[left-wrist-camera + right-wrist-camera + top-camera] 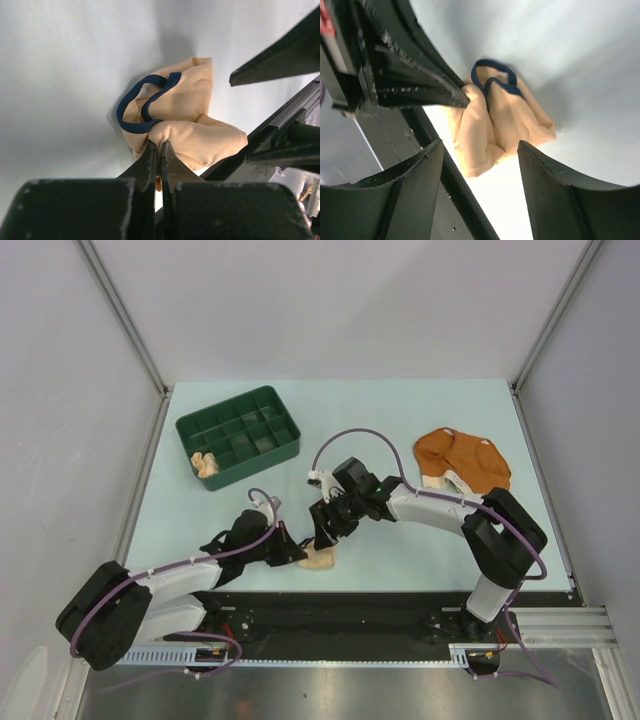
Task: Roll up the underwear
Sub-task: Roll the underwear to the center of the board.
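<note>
A bunched cream-peach underwear with dark trim point(322, 558) lies near the table's front edge. My left gripper point(301, 553) is shut on a fold of it; in the left wrist view the fingertips point(159, 148) pinch the cloth point(190, 120). My right gripper point(328, 529) hovers just above and behind it, open, its fingers apart and touching nothing. In the right wrist view this gripper point(480, 150) frames the bundle point(495, 120). A rust-orange underwear point(462, 458) lies flat at the far right. A pale rolled underwear point(207, 464) sits in a corner compartment of the tray.
The dark green compartment tray point(262, 398) stands at the back left. The black base rail point(350, 605) runs just in front of the bundle at the near edge. Grey walls enclose the table on three sides.
</note>
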You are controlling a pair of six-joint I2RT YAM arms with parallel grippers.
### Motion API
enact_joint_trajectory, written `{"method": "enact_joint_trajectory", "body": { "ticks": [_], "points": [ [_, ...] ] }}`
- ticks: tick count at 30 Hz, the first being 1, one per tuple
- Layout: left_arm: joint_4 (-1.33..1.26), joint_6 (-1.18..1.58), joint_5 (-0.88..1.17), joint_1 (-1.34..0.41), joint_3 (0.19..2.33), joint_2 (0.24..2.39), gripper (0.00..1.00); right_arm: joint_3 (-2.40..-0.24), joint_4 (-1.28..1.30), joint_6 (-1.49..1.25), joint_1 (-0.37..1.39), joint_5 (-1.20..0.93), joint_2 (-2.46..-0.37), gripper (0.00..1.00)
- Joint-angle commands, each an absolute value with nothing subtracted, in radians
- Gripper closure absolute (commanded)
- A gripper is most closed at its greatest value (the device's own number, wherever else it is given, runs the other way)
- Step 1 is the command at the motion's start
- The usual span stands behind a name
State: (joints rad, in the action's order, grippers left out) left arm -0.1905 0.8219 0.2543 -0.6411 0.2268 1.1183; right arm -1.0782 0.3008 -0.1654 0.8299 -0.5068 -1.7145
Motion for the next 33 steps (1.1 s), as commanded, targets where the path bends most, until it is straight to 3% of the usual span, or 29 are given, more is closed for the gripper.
{"method": "enact_joint_trajectory", "body": {
  "ticks": [1, 12, 13, 15, 16, 17, 19, 20, 22, 26, 33],
  "points": [
    [-0.080, 0.819, 0.204, -0.609, 0.224, 1.161, 1.00, -1.039, 0.293, -0.104, 0.876, -0.466, -1.672, 0.35],
    [-0.115, 0.827, 0.238, -0.583, 0.222, 1.204, 1.00, -0.983, 0.250, -0.098, 0.928, -0.430, -1.680, 0.39],
    [-0.123, 0.831, 0.236, -0.584, 0.222, 1.203, 1.00, -0.983, 0.244, -0.103, 0.928, -0.420, -1.695, 0.52],
    [-0.138, 0.838, 0.242, -0.583, 0.221, 1.198, 1.00, -0.983, 0.242, -0.126, 0.925, -0.402, -1.712, 0.68],
    [-0.147, 0.838, 0.247, -0.583, 0.218, 1.195, 1.00, -0.985, 0.242, -0.133, 0.919, -0.405, -1.729, 0.82],
    [-0.158, 0.839, 0.258, -0.583, 0.215, 1.178, 0.99, -0.983, 0.244, -0.153, 0.913, -0.410, -1.733, 0.89],
    [-0.173, 0.841, 0.264, -0.584, 0.209, 1.155, 0.85, -0.983, 0.236, -0.172, 0.905, -0.417, -1.743, 1.00],
    [-0.173, 0.841, 0.255, -0.583, 0.206, 1.116, 0.67, -0.983, 0.233, -0.185, 0.896, -0.422, -1.749, 1.00],
    [-0.147, 0.833, 0.235, -0.583, 0.203, 1.068, 0.44, -0.983, 0.218, -0.236, 0.882, -0.452, -1.756, 1.00],
    [-0.097, 0.795, 0.204, -0.583, 0.198, 0.965, 0.29, -0.983, 0.196, -0.310, 0.850, -0.521, -1.784, 1.00],
    [-0.146, 0.746, 0.256, -0.583, 0.164, 0.974, 0.30, -0.983, 0.173, -0.408, 0.815, -0.589, -1.847, 1.00]
  ]
}}
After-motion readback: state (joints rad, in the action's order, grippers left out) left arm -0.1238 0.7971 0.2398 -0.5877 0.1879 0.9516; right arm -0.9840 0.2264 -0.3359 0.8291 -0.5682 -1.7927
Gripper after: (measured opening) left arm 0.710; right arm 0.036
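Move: The half-rolled underwear has its middle about 3 cm to the right of the left hand, level fore and aft, a centimetre below; the left fingers already pinch its left end. From the open right hand it lies some 3 cm back, 2 cm left and 6 cm down. The green tray stands about 27 cm ahead and 20 cm left of the right hand, the brown cloth roughly 21 cm ahead and 32 cm right. The roll's right, near end is taken by the right hand, which comes back and down about 4 cm each, shuts its fingers on the fabric, then eases slightly forward and lower while twisting some 15 degrees, forward side down. The left hand first keeps its pinch in place, then opens wide and comes free, leftward and up a little. ##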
